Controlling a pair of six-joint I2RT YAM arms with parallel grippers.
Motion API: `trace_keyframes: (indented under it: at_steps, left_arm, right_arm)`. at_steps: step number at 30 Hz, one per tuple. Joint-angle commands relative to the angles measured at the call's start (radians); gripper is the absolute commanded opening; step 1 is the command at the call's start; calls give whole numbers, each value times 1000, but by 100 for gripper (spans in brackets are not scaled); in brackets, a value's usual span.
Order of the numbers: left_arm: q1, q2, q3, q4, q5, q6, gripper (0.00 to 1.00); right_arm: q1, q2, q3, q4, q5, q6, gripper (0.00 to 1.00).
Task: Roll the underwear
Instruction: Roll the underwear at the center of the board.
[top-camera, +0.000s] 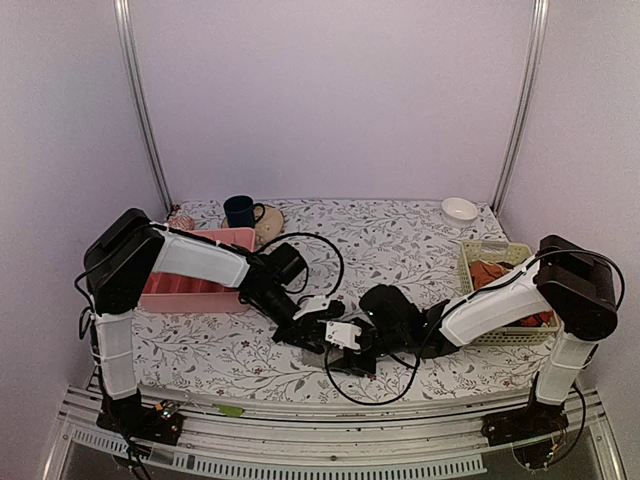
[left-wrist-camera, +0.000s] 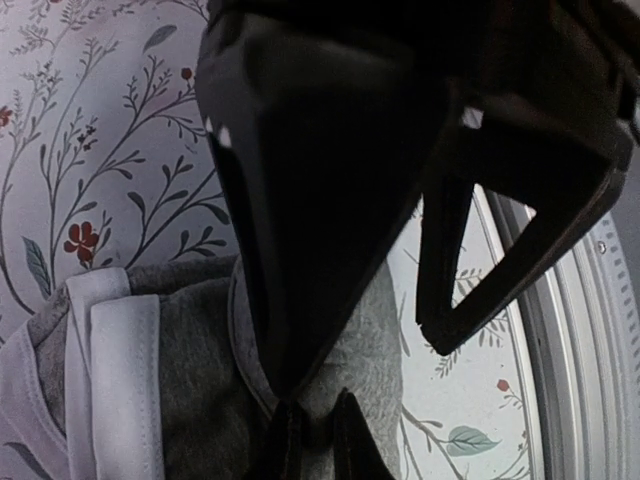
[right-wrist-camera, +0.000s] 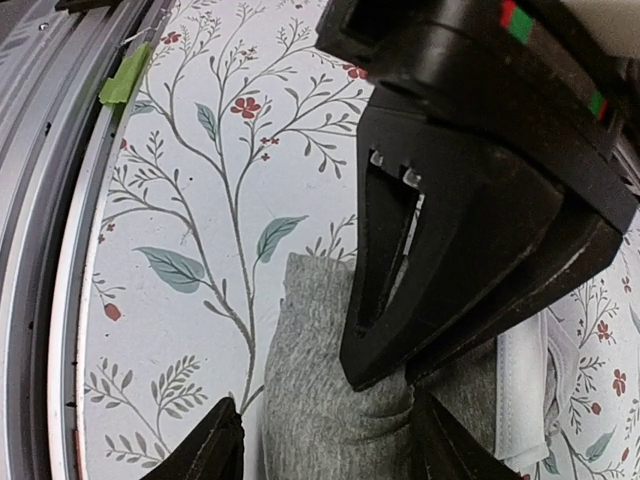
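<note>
The underwear (left-wrist-camera: 190, 390) is a grey bundle with pale trim (left-wrist-camera: 110, 370), lying on the flowered tablecloth near the front edge. My left gripper (left-wrist-camera: 317, 440) is shut on a fold of its grey cloth. In the right wrist view the underwear (right-wrist-camera: 320, 400) sits between the spread fingers of my right gripper (right-wrist-camera: 325, 450), which is open; the left finger stands just clear of the cloth. From above, my left gripper (top-camera: 322, 335) and my right gripper (top-camera: 362, 348) meet at the front middle and hide most of the garment.
A pink rack (top-camera: 195, 270) stands at the left, with a dark blue mug (top-camera: 240, 210) behind it. At the back right is a white bowl (top-camera: 460, 210). A pale basket (top-camera: 478, 262) holds orange-red garments. The table's metal rail (right-wrist-camera: 60, 150) with green tape (right-wrist-camera: 125, 80) runs close by.
</note>
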Motion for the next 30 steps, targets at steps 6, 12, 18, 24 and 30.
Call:
trace_keyframes:
  at_steps: [6, 12, 18, 24, 30]
  left_arm:
    - [10, 31, -23, -41, -26, -6, 0]
    - [32, -27, -57, -1, -38, -18, 9]
    - [67, -171, -141, 102, -80, -45, 26]
    - [120, -369, -308, 338, -167, -140, 34]
    - [134, -550, -474, 497, -241, -194, 36]
  right_arm:
    - [28, 103, 57, -39, 15, -28, 25]
    - [29, 100, 73, -113, -13, 14, 0]
    - [28, 72, 106, -240, -115, 93, 0]
    - [3, 78, 164, -370, -237, 231, 0]
    - [-51, 152, 258, -496, -380, 341, 0]
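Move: Underneath both hands is the half-rolled underwear: its middle lies about 2 cm ahead and 1 cm to the right of the left hand, whose shut fingers still hold its near roll, and roughly 3 cm ahead and 2 cm left of the open right hand, 1 to 2 cm lower. The pink tray stands some 24 cm left of the left hand and 16 cm farther out. The basket stands about 32 cm right of the right hand and 14 cm ahead. Closing on the near grey roll, the right fingers take over the hold, then draw it back some 3.5 cm towards the table's near edge while the wrist tips round by about 25 degrees. Once the right hand has its pinch, the left fingers open, let go and lift away up, left and forward, roughly 10 cm in all. ##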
